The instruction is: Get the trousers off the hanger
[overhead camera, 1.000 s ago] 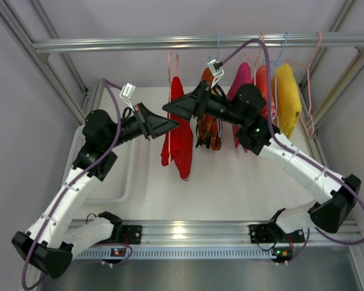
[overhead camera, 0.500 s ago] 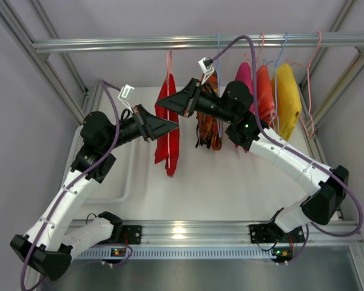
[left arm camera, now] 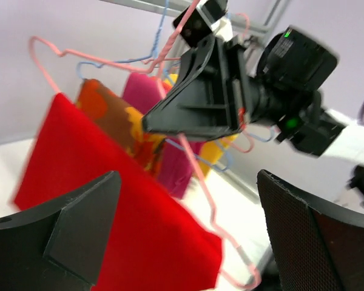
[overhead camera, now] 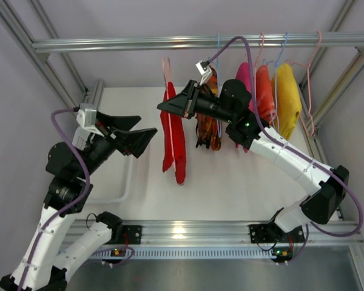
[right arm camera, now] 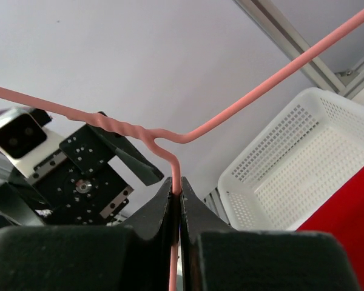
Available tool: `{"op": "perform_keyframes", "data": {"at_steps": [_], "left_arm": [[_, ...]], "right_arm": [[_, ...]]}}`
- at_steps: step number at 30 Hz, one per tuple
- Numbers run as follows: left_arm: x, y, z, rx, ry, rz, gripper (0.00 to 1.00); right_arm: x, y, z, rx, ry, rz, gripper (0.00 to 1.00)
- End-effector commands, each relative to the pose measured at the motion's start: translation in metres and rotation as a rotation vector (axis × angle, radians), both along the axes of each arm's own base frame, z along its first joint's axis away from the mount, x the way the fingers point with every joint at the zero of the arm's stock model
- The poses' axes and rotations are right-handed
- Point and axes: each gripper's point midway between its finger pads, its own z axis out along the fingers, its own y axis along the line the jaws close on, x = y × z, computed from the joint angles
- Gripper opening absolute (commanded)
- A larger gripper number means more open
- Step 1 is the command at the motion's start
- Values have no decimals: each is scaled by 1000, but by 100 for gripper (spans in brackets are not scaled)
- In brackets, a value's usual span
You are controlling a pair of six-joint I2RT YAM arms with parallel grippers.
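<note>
The plain red trousers (overhead camera: 173,136) hang folded over a pink wire hanger (overhead camera: 168,85), whose hook appears to be off the rail. My right gripper (overhead camera: 164,108) is shut on the hanger's neck (right arm camera: 176,182), just under the twist. My left gripper (overhead camera: 139,134) is open and empty, a little to the left of the red trousers (left arm camera: 151,230), which fill the space between its fingers (left arm camera: 79,230) in the left wrist view. The orange patterned trousers (overhead camera: 207,130) hang on the rail behind my right gripper.
A metal rail (overhead camera: 139,43) crosses the back. Pink (overhead camera: 242,79), orange (overhead camera: 262,85) and yellow (overhead camera: 286,97) garments hang at its right. A white perforated basket (overhead camera: 122,182) lies on the table at the left, also in the right wrist view (right arm camera: 297,163).
My left gripper drew back from the red trousers to the left and opened wide. The red trousers swung slightly on the hanger; my right gripper kept its hold.
</note>
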Motion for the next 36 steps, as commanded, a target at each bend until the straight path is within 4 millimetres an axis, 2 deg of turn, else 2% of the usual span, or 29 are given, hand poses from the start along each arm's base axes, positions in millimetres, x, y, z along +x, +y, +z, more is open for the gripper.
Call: {"op": "perform_keyframes", "data": {"at_steps": [1, 2, 3, 5, 6, 7, 9, 10, 13, 15, 18, 19, 20, 23, 26, 27, 32, 36], "left_arm": [[13, 13, -44, 193, -54, 98, 99], [4, 17, -50, 221, -81, 96, 99], [1, 15, -70, 301, -118, 66, 99], [-11, 20, -88, 372, -177, 59, 99], [-10, 25, -106, 452, -212, 71, 99], [-1, 30, -140, 509, -170, 102, 99], [-4, 38, -155, 559, -242, 135, 99], [-3, 38, -176, 581, -234, 125, 99], [-5, 37, -177, 566, -302, 135, 99], [2, 37, -182, 567, -309, 152, 99], [14, 34, -176, 569, -358, 177, 99], [15, 32, -176, 571, -364, 170, 99], [17, 26, -166, 550, -406, 157, 99], [24, 18, -163, 521, -427, 146, 99], [31, 12, -167, 511, -426, 138, 99], [32, 10, -161, 495, -451, 141, 99], [32, -2, -164, 481, -470, 117, 99], [31, -13, -155, 457, -504, 109, 99]], "right_arm": [[-29, -35, 111, 233, -223, -14, 0], [-27, -36, 112, 236, -219, -24, 0], [-27, -37, 114, 240, -215, -25, 0], [-22, -38, 113, 239, -200, -44, 0], [-21, -40, 115, 243, -186, -53, 0], [-14, -41, 110, 233, -165, -69, 0], [-5, -41, 107, 230, -128, -99, 0], [-1, -41, 106, 227, -121, -109, 0], [2, -39, 106, 222, -112, -115, 0], [3, -38, 109, 225, -112, -114, 0], [5, -37, 112, 226, -119, -114, 0], [5, -36, 112, 226, -116, -113, 0], [6, -35, 112, 226, -116, -113, 0], [8, -35, 112, 225, -111, -117, 0], [9, -34, 112, 224, -108, -119, 0], [8, -34, 113, 226, -111, -119, 0], [11, -33, 115, 226, -109, -125, 0], [15, -31, 113, 224, -92, -135, 0]]}}
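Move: The lower near corner of the red trousers is about level with the left hand fore and aft, some 11 cm to its right and 27 cm below. The pink hanger's neck, held by the right fingers, is about 7 cm ahead, 5 cm right and 3 cm above the left hand; the orange patterned trousers hang 14 cm ahead, 23 cm right and 10 cm below it. From the right hand, the red trousers' corner is roughly 7 cm back, 6 cm right and 30 cm below. Drop the open left gripper about 20 cm beside the red trousers, swinging out slightly left at first, then easing forward and back to the right to bring the fingers close to the lower corner. Roll it some 35 degrees clockwise as seen from behind. Keep the right fingers shut on the pink hanger's neck, carrying it about 3 cm forward and 3 cm up. ##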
